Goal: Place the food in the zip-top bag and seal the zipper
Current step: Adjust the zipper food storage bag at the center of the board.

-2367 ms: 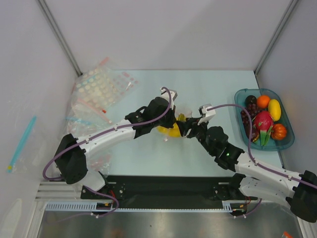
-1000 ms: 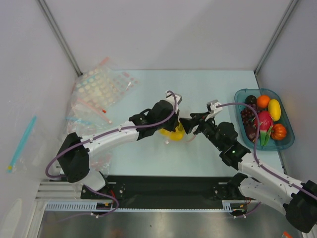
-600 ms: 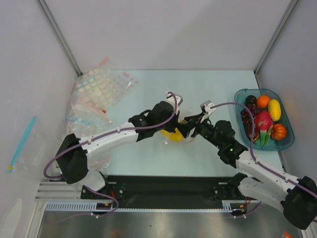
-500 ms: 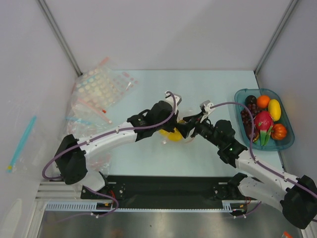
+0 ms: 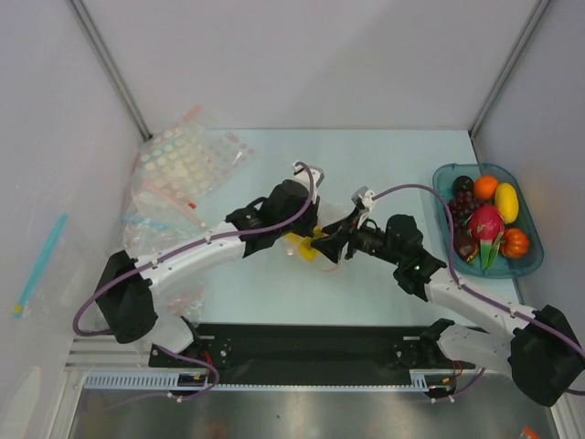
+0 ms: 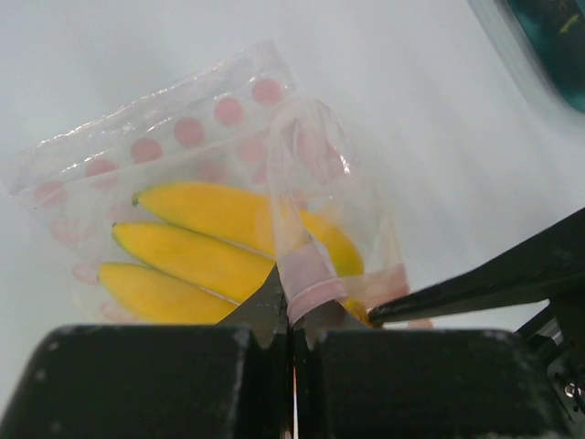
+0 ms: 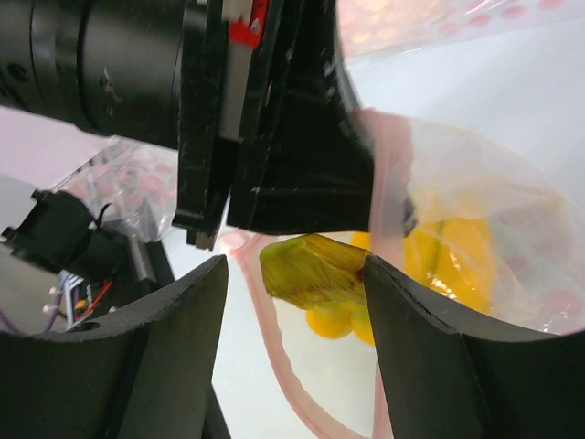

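Observation:
The clear zip-top bag lies mid-table with the yellow banana bunch inside it. My left gripper is shut on the pink zipper strip at the bag's mouth and lifts one lip. In the top view my left gripper and my right gripper meet at the bananas. My right gripper is open inside the bag's mouth, its jaws on either side of the banana stem. The dragon fruit, orange fruit and dark fruit lie in the tray.
The teal tray stands at the right edge and also holds a yellow fruit and grapes. A pile of spare clear bags lies at the back left. Grey walls close in the table's left, back and right sides.
Both grippers and the bag with the bananas have shifted left. My right gripper has reached further in towards the bag's mouth and now straddles the banana stem.

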Controlling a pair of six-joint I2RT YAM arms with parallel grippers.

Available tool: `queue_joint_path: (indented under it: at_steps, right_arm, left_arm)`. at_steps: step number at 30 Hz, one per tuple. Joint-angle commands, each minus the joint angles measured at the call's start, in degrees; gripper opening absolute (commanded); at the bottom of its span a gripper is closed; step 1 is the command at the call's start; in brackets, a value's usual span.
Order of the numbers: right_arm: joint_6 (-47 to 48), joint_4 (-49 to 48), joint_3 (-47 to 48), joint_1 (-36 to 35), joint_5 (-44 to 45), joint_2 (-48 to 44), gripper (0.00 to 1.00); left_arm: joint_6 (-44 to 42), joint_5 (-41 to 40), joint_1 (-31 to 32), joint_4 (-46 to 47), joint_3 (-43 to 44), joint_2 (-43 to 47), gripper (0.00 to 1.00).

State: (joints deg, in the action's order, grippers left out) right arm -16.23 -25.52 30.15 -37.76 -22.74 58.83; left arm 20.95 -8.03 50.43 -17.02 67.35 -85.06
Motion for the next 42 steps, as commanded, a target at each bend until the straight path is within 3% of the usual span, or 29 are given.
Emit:
queue_joint_path:
  at_steps: [1, 11, 18, 24, 33, 37, 42]
  right_arm:
    - [-0.56, -1.03, 3.85, -0.83, -7.84, 3.04, 0.67]
    - [2.25, 3.02, 5.36, -2.67, -5.04, 2.26, 0.65]
    - [4.01, 5.39, 2.90, -5.39, 11.62, -5.90, 0.64]
    - [-0.90, 10.57, 3.86, -7.68, 27.27, -8.47, 0.62]
    - [-7.31, 23.75, 12.56, -13.39, 48.04, 1.37, 0.67]
    - [-11.01, 27.26, 14.41, -15.14, 48.84, 5.24, 0.66]
    - [-17.16, 29.46, 16.34, -18.84, 56.48, 10.77, 0.62]
  left_arm:
    - [0.23, -1.90, -0.51, 3.92, 0.06, 3.93, 0.00]
    - [-0.03, -3.30, -0.51, 3.48, -0.03, 4.37, 0.00]
    - [0.23, -4.97, -0.51, 2.95, 0.24, 4.37, 0.00]
    - [1.20, -9.10, -0.51, 1.28, 0.85, 3.85, 0.00]
    - [4.36, -15.78, -1.48, 0.14, -0.03, 5.16, 0.00]
    - [5.06, -17.54, -1.66, 0.14, -0.73, 6.39, 0.00]
    - [5.94, -22.02, -1.66, -0.56, -1.35, 7.36, 0.00]
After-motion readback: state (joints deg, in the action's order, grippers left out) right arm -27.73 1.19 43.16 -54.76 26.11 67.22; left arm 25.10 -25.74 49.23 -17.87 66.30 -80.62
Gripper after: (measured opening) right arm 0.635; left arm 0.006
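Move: The bag's free rim lies very close to the open right hand, about 1 cm ahead, 1 cm to its left and 2 cm below. The bananas inside the bag are roughly 5 cm ahead of that hand, 3 cm left and 9 cm down. From the left hand, which already pinches the rim, the free rim is some 3 cm back, 1 cm right and 2 cm below; the bananas are about 2 cm ahead, 1 cm left and 7 cm down. Left hand draws its pinched rim about 5 cm left; open right hand dips left, rises rightward, then sinks forward. ##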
